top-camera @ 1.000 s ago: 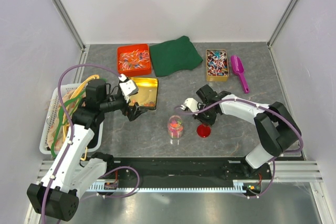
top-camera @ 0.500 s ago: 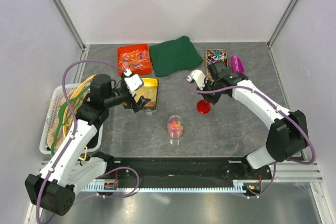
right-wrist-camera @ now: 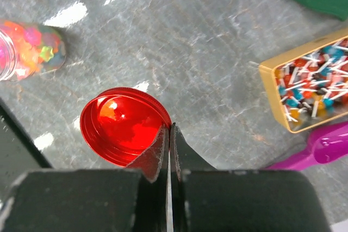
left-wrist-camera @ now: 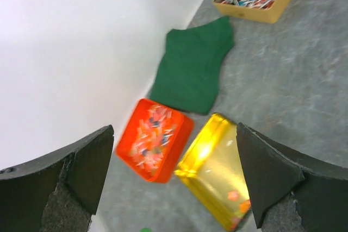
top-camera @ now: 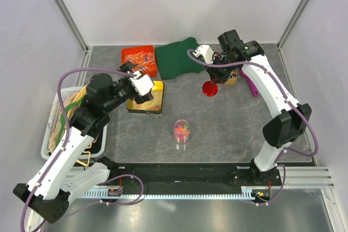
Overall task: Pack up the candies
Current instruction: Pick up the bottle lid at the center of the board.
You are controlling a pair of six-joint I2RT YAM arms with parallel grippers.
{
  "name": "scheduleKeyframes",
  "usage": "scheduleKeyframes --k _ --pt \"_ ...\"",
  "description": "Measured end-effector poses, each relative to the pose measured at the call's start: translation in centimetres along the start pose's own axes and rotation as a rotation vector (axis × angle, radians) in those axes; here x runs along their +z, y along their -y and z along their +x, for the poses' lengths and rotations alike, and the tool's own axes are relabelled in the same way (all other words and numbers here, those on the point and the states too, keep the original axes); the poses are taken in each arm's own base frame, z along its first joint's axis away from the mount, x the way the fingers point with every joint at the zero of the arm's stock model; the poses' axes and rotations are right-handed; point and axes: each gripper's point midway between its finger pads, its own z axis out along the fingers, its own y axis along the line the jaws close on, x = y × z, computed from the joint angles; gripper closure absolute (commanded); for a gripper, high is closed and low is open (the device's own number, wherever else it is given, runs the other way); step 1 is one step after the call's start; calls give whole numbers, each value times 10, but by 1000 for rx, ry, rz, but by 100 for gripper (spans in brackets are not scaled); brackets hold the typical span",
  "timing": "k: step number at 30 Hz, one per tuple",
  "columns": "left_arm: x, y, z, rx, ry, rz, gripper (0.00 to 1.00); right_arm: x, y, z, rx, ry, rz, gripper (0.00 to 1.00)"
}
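Note:
The candies (top-camera: 182,129) are small orange, yellow, pink and green pieces inside a clear open jar (top-camera: 182,132) at the table's middle; the jar (right-wrist-camera: 27,44) also shows at the left of the right wrist view. A few more candies (left-wrist-camera: 239,202) lie in a shiny gold tin (top-camera: 148,99). My right gripper (top-camera: 213,81) is shut on the rim of a red lid (right-wrist-camera: 122,126), holding it above the table at the back. My left gripper (top-camera: 140,84) hovers wide open over the gold tin (left-wrist-camera: 217,167), holding nothing.
An orange tray (top-camera: 139,61) of slim wrapped sweets sits back left, beside a green cloth (top-camera: 181,58). A gold box of lollipops and a purple scoop (top-camera: 251,82) lie under my right arm. A white basket (top-camera: 51,129) stands at the left edge.
My right arm carried the red lid from beside the jar up and back toward the sweets box. My left gripper rose and drew back over the gold tin, still open.

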Motion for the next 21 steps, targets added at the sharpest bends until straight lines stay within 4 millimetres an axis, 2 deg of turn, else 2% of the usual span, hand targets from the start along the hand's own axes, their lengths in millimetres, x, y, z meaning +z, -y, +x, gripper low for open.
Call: scheduleKeyframes --k 6,10,13,15,18,21 --pt "-12 -12 5 215 -59 -39 0 2 0 -3 16 -45 -54 100" --pt "-22 -7 -9 392 -8 -22 0 -9 1 -19 -14 4 -51 100" --pt "-26 21 -21 574 103 12 0 -14 1 -26 -38 28 -52 100" --pt "-24 52 -23 711 181 56 0 -17 0 -28 -49 36 -55 100" --pt "-14 97 -22 866 265 138 0 -22 -2 -34 -62 58 -62 100" --pt "2 125 -37 955 323 182 0 -26 -4 -42 -76 80 -61 100"
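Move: The bottle stands about 12 cm back and 11 cm right of the left hand, some 30 cm below it. The yellow tray lies about 2 cm ahead and 2 cm left of the left hand, 34 cm down. From the right hand, which already holds the red lid, the bottle is roughly 17 cm back, 12 cm left and 18 cm below; the lollipop box is about 8 cm ahead, 4 cm right and 21 cm down. Bring the open left gripper off the yellow tray towards the bottle, after a brief pause swinging it about 9 cm right and 8 cm back, sinking some 5 cm at the end, while its left side rolls up strongly and the fingers swing clockwise. With the right hand, keep the red lid pinched and raise it gently, drifting slightly left. ##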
